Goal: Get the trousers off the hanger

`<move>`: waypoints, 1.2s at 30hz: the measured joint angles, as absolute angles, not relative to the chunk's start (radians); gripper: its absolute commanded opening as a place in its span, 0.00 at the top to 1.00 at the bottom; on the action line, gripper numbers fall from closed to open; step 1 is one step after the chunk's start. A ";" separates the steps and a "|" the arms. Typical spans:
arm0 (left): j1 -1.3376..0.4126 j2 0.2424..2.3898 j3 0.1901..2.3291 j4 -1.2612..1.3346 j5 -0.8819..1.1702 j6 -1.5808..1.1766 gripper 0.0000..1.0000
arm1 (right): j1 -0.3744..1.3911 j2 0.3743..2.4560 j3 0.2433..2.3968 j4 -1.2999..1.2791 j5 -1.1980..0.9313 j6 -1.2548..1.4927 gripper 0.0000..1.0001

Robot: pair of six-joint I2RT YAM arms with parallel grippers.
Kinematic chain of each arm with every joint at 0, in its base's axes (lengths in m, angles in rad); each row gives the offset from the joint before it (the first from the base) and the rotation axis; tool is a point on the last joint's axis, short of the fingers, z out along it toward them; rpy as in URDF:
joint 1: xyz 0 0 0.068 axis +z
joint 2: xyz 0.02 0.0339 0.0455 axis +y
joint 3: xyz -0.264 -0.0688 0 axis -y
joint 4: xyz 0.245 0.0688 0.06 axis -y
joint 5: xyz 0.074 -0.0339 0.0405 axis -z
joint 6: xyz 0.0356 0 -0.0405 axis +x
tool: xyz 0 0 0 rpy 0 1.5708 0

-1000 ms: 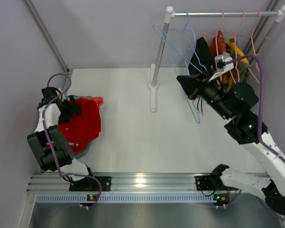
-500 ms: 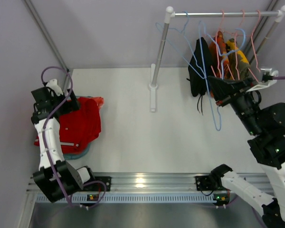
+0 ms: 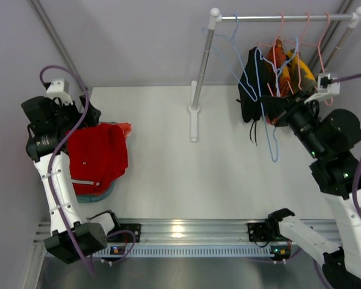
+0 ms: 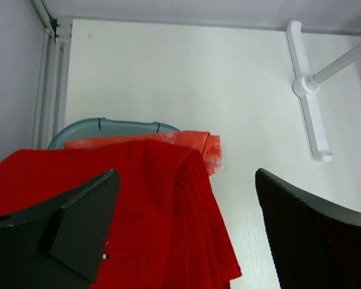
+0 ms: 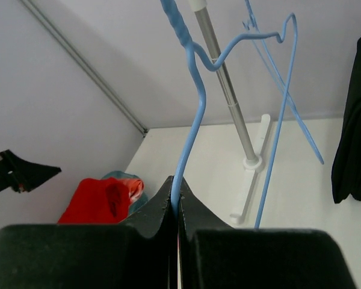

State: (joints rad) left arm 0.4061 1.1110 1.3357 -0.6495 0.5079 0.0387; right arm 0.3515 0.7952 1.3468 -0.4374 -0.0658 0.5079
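Observation:
The plain red trousers (image 3: 98, 158) lie heaped at the table's left, over the orange-red blotched trousers (image 3: 124, 128). My left gripper (image 3: 89, 114) hangs open and empty above the heap's far edge. In the left wrist view the red trousers (image 4: 150, 211) and the blotched pair (image 4: 200, 142) lie below the open gripper (image 4: 186, 241). My right gripper (image 3: 272, 112) is shut on a bare blue hanger (image 3: 268, 139) beside the rack. The right wrist view shows the gripper (image 5: 177, 195) closed on the hanger's wire (image 5: 195, 102).
A teal basin (image 3: 103, 194) lies under the trousers. The white rack (image 3: 195, 90) stands at the back, with its rail (image 3: 283, 18) carrying another blue hanger (image 3: 228, 57), pink hangers, a black garment (image 3: 253, 84) and yellow-and-orange garments (image 3: 292, 69). Walls close in on the left and right.
My left gripper has risen off the red trousers and drawn back to the far left, open. My right gripper has carried the blue hanger rightward to the rack's garments.

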 measured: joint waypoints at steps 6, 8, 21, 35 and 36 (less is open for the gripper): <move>0.404 1.124 1.393 -0.650 0.529 0.044 0.01 | 0.249 1.012 1.459 -0.460 -0.140 0.506 1.00; 0.404 1.125 1.393 -0.651 0.535 0.044 0.01 | 0.214 1.066 1.488 -0.466 -0.173 0.500 1.00; 0.404 1.139 1.402 -0.657 0.588 0.040 0.01 | 0.138 1.459 1.858 -0.464 -0.391 0.453 1.00; 0.404 1.164 1.428 -0.659 0.587 0.031 0.01 | 0.120 1.713 1.984 -0.447 -0.424 0.445 1.00; 0.404 1.168 1.428 -0.659 0.587 0.030 0.01 | 0.119 1.716 1.982 -0.443 -0.425 0.445 1.00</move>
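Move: In the right hand's shut fingers is the empty blue hanger. The free stretch of rail it is taken to lies about 28 cm ahead, 4 cm left and 9 cm above. The other empty hanger already hangs some 26 cm ahead, 10 cm left, about level with the hand. The black trousers hang roughly 24 cm ahead, 6 cm right and 14 cm below. From the left hand, that rail stretch is about 20 cm ahead, 63 cm right and 23 cm up. Carrying the empty blue hanger forward to the rail, the right hand travels some 24 cm out, drifting slightly left, between the empty hanger and the black trousers' hanger. It stays nearly level at first, then sinks about 5 cm over the last stretch as the wrist tips down roughly 15 degrees, bringing the hook over the rail. The fingers stay shut on the hanger's wire. ##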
